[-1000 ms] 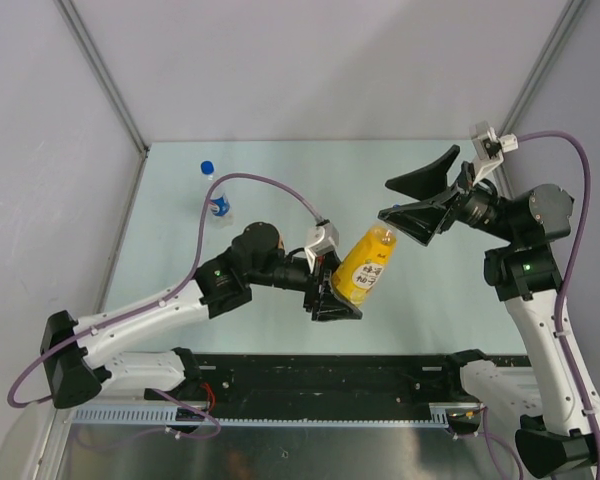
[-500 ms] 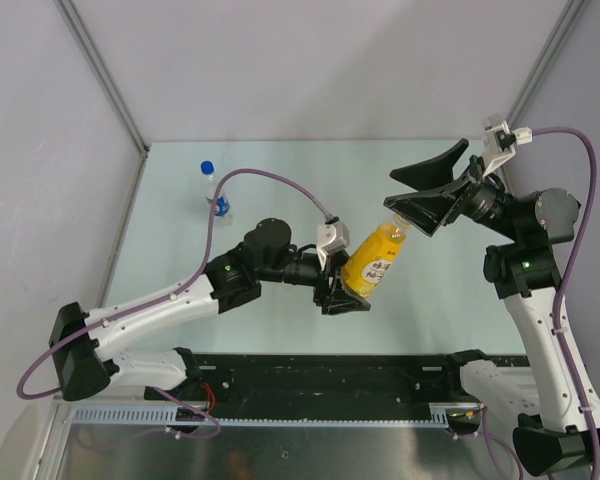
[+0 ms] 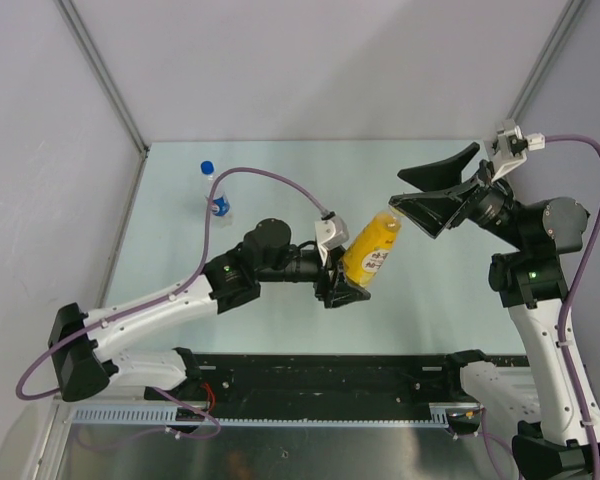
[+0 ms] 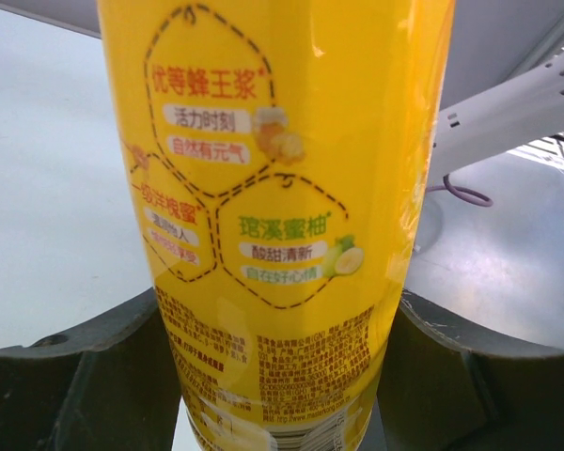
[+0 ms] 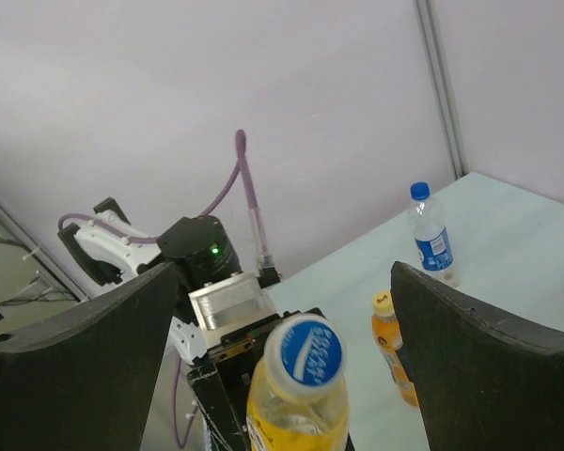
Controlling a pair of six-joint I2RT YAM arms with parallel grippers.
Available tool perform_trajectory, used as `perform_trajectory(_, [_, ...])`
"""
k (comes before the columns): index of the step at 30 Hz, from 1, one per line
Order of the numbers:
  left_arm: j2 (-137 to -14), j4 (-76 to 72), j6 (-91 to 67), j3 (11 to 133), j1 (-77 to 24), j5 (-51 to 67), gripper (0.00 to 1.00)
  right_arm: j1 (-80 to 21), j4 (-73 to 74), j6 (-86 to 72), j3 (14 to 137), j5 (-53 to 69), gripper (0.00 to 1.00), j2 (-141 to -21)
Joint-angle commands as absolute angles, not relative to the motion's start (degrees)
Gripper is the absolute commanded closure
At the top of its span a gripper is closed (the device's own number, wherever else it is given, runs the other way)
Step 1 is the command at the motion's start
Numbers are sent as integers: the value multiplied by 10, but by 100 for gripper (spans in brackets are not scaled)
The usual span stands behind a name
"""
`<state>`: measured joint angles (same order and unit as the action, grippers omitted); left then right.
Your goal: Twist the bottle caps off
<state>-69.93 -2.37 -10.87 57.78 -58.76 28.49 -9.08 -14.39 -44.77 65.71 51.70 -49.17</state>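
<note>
My left gripper [image 3: 342, 288] is shut on the lower body of the tall yellow juice bottle [image 3: 370, 250] and holds it tilted above the table. In the left wrist view the bottle [image 4: 282, 188] fills the space between both fingers [image 4: 66, 376]. Its white cap with a blue print [image 5: 304, 352] points at my right gripper [image 5: 284, 282], whose jaws stand wide on either side without touching it. From above, that open right gripper [image 3: 396, 192] sits just past the cap [image 3: 388, 216]. A short orange bottle [image 5: 395, 352] with a yellow cap [image 5: 383, 302] and a clear water bottle [image 3: 216, 200] with a blue cap [image 3: 207, 168] stand on the table.
The pale green table [image 3: 260, 165] is closed in by grey walls at the back and sides. A purple cable [image 3: 270, 185] arcs over the left arm. A black rail [image 3: 320, 375] runs along the near edge. From above, the left arm hides the short orange bottle.
The left arm has moved the yellow bottle slightly toward the back, keeping its cap near the right gripper. The right gripper has drawn back slightly to the right, jaws still wide.
</note>
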Motion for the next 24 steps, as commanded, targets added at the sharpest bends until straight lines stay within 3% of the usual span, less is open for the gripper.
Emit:
perform_trajectory(1, [-661,-28,-87,578,-591,222,100,-82,-130,-453,661,482,1,-487])
perform_trajectory(16, [-627,72,-57,577,-592,-47,100,-81,-69,-495,674,422,1,-507])
perform_trajectory(24, [-635,96,-44,594,-622,-166,100,-141,31,-457,718,343,1,-550])
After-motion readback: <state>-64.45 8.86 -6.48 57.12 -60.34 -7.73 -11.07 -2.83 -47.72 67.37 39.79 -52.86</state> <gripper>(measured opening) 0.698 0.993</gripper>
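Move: The yellow bottle's cap sits just at the right hand's open fingertips, about 2 cm to the left and 3 cm below, level fore and aft. From the left hand, which already grips that bottle near its base, the cap is some 5 cm ahead, 8 cm right and 14 cm up. The orange bottle stands about 17 cm ahead, 17 cm left and 19 cm below the left hand; from the right, some 13 cm ahead, 28 cm left, 40 cm below. Still gripping the yellow bottle low on its body, the left hand carries it forward and left by about 10 cm, away from the right hand, swinging counter-clockwise some 30 degrees and, after a slight rise, sinking. The right hand, fingers staying wide open, follows only about 5 cm forward and a little down, rolling its forward side downward. ##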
